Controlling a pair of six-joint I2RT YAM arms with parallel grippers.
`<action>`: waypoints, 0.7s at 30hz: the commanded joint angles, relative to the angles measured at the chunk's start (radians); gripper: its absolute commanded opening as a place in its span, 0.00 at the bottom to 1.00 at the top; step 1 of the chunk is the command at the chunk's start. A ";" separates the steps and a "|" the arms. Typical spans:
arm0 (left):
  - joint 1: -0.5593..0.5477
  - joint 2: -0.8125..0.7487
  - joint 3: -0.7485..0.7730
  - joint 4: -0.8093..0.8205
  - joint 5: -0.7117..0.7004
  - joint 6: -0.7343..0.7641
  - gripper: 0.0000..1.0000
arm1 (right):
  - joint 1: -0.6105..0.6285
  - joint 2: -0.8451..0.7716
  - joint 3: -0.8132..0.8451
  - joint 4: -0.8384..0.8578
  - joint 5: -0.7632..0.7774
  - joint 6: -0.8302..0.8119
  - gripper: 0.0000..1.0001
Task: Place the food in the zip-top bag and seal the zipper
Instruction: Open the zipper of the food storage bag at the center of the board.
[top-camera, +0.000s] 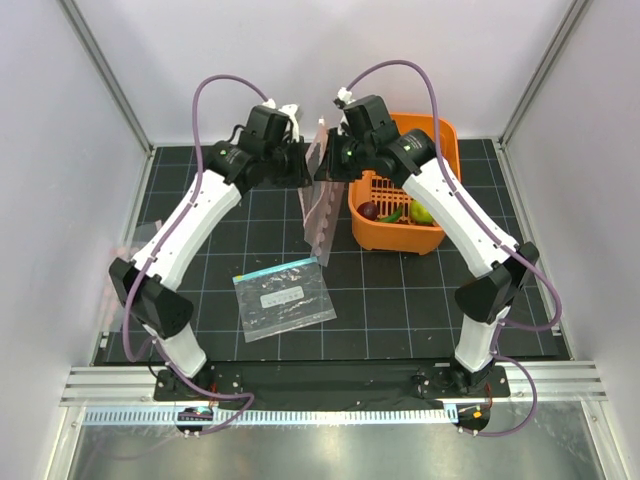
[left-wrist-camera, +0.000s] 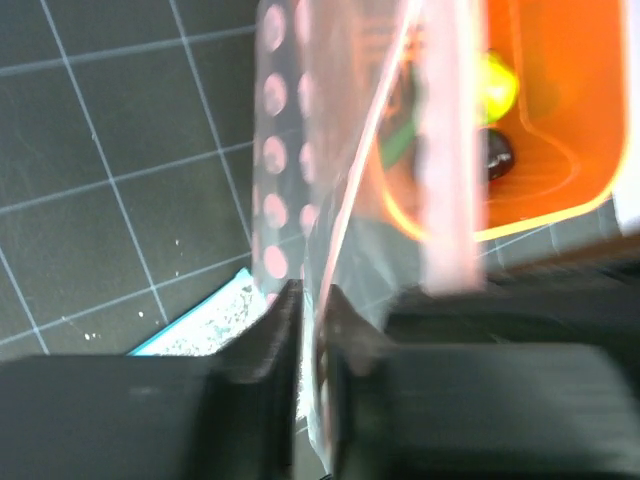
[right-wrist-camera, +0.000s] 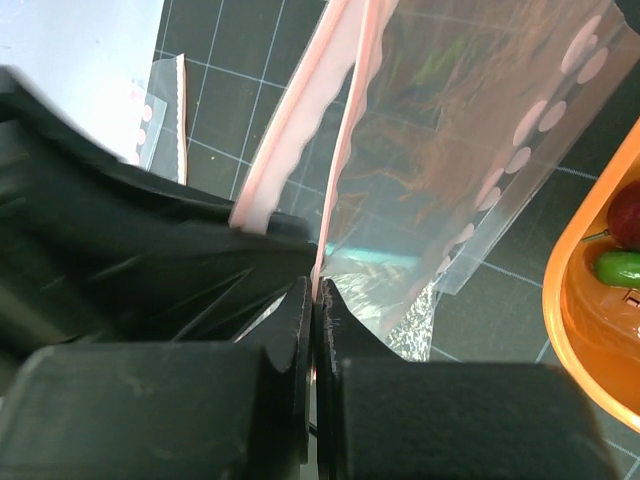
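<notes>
The zip-top bag (top-camera: 318, 205) hangs upright between my two grippers, above the mat and left of the basket. Its pink zipper (right-wrist-camera: 295, 120) runs along the mouth, and the two strips stand apart. My right gripper (right-wrist-camera: 316, 285) is shut on one pink strip. My left gripper (left-wrist-camera: 310, 295) has its jaws a narrow gap apart, with the bag's film (left-wrist-camera: 330, 240) running between them. The food lies in the orange basket (top-camera: 440, 135): a maroon piece (top-camera: 369, 210), a green chili (top-camera: 392, 215) and a yellow-green round fruit (top-camera: 421, 213).
A second clear bag with a teal strip and white label (top-camera: 283, 297) lies flat on the black grid mat (top-camera: 400, 300) near the front. The white walls (top-camera: 60, 200) close in the mat on both sides and at the back.
</notes>
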 joint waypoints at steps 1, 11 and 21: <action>-0.003 0.021 -0.020 0.001 -0.024 0.016 0.14 | 0.006 -0.058 -0.004 0.034 0.028 -0.018 0.01; -0.005 0.020 0.169 -0.192 -0.357 0.119 0.00 | -0.106 -0.030 -0.007 -0.069 0.186 0.043 0.01; -0.005 0.029 0.219 -0.335 -0.552 0.108 0.00 | -0.152 -0.023 -0.101 -0.043 0.141 0.016 0.11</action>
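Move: The food storage bag hangs between the two grippers, which are some 3 cm apart, with its pink lip running through both sets of fingers. From the left hand the bag's middle is about 2 cm back, 2 cm right and 8 cm down; from the right hand, about 3 cm back, level sideways and 8 cm down. The flat blue-zip bag lies roughly 17 cm back, 6 cm left and 28 cm below the left hand; the orange basket is about 11 cm ahead, 18 cm right and 20 cm below the right hand. The bag's lip is pinched as the left fingers shut from slightly open while that hand dips, then rises again and draws about 7 cm left, rolling some 20 degrees with its left side up. The right hand keeps its hold and pulls away about 8 cm right towards the basket, also forward and down, turning clockwise, and eases back slightly at the end. ##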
